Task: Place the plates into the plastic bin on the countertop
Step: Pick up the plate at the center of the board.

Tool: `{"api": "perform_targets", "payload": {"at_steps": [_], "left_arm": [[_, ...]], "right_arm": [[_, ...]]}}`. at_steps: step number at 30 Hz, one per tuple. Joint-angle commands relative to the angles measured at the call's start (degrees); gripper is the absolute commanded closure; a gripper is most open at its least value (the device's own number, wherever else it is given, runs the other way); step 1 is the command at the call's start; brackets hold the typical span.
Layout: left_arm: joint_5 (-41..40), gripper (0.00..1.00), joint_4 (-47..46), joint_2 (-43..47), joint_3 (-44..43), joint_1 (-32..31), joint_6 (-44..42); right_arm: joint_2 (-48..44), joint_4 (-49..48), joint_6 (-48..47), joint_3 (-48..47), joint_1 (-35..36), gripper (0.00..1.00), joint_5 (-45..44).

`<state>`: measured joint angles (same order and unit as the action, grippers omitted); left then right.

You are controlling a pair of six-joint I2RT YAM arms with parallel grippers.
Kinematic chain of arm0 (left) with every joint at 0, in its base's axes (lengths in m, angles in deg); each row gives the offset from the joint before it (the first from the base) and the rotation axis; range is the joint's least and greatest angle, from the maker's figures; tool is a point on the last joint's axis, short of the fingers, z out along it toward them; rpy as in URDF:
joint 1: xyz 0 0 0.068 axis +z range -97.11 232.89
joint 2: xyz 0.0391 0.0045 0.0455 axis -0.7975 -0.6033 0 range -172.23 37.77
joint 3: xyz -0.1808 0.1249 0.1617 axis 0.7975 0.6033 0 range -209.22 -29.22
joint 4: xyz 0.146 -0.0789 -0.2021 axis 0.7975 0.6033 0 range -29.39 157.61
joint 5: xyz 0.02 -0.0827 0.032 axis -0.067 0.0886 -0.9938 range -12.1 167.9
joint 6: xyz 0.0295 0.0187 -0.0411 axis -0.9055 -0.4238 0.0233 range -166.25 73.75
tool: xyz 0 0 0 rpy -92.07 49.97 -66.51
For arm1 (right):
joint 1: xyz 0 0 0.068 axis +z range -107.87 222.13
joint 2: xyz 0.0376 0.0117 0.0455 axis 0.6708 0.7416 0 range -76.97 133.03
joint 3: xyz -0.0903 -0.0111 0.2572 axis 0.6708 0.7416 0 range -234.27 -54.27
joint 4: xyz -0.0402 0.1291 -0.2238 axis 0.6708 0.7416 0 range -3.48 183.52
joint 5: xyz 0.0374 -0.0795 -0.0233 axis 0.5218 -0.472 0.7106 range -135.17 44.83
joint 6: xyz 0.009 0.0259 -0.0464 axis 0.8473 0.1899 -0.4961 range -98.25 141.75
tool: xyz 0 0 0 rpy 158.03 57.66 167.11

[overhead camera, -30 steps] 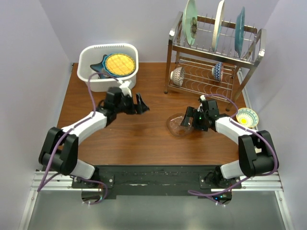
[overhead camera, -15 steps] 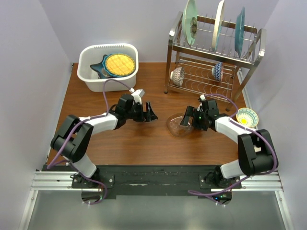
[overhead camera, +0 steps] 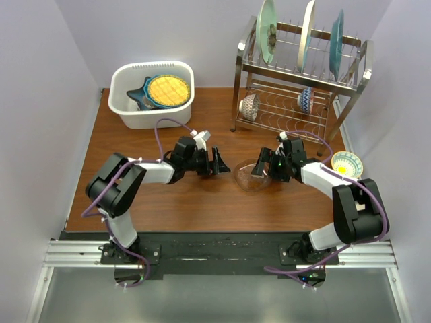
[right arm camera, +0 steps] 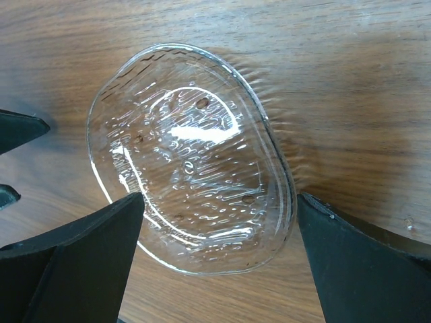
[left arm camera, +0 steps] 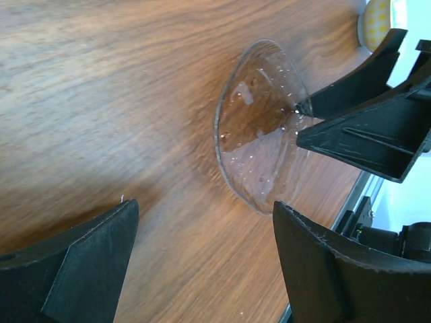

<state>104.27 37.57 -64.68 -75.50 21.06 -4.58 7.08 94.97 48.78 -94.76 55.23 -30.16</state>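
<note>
A clear glass plate (overhead camera: 252, 175) (left arm camera: 259, 134) (right arm camera: 192, 158) lies flat on the wooden countertop (overhead camera: 182, 198). My right gripper (overhead camera: 261, 167) (right arm camera: 219, 229) is open, its fingers straddling the plate's near edge without closing on it. My left gripper (overhead camera: 219, 164) (left arm camera: 202, 249) is open and empty, just left of the plate and pointing at it. The white plastic bin (overhead camera: 151, 120) at the back left holds a blue star-shaped plate (overhead camera: 139, 93) and an amber plate with a blue-green rim (overhead camera: 168, 90). Three plates stand upright in the rack: pale green (overhead camera: 267, 30), cream (overhead camera: 308, 33) and teal (overhead camera: 337, 37).
The steel wire dish rack (overhead camera: 357, 81) stands at the back right, with two small patterned bowls (overhead camera: 250, 105) (overhead camera: 306, 99) on its lower shelf. A yellow patterned bowl (overhead camera: 347, 165) sits on the countertop beside my right forearm.
My left arm has swung right from beside the bin across the countertop until its open gripper is close to the glass plate. The right gripper and the plate have stayed put.
</note>
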Motion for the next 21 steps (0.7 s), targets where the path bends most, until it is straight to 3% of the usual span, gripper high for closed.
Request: {"api": "perform_targets", "payload": {"at_steps": [1,8,11,17,21], "left_arm": [[-0.53,0.15,-3.41,-0.73,-2.06,-1.74,1.57],[-1.49,0.16,-3.85,-3.89,-3.9,-3.41,3.15],[-1.15,0.21,-4.72,-5.56,-4.78,-4.37,4.29],[-0.62,0.39,-9.38,-8.37,-3.82,-5.26,8.16],[-0.53,0.59,-13.59,-9.95,-2.15,-5.26,11.5]], "right_arm": [[0.5,-2.99,1.36,-0.82,-0.09,0.01,3.09],[4.19,-3.44,1.54,-2.93,0.61,0.01,6.09],[4.28,-3.96,1.98,-3.36,0.96,0.01,6.97],[5.07,-4.22,2.24,-4.07,2.01,0.02,7.93],[5.33,-4.4,2.42,-3.98,2.28,0.01,8.72]]}}
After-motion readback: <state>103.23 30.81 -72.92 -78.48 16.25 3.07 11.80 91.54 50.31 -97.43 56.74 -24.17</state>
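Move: The clear plate is what I'm after: its middle lies about 10 cm to the right of my left hand, 3 cm nearer me and some 4 cm lower. My right hand is already at its right side, the plate's middle being about 4 cm left of that hand, 1 cm back and 2 cm below. The plastic bin stands roughly 24 cm ahead and 23 cm left of my left hand; the brown patterned cup in the rack is about 20 cm ahead and 10 cm right of it. I bring both hands together across the clear plate: my left goes about 4 cm right and sinks 2 cm to its near side, half closing its open fingers late on so that they straddle the left rim. My right, wide open with one finger still against the opposite rim, pushes about 3 cm left, easing slightly forward as it starts. ##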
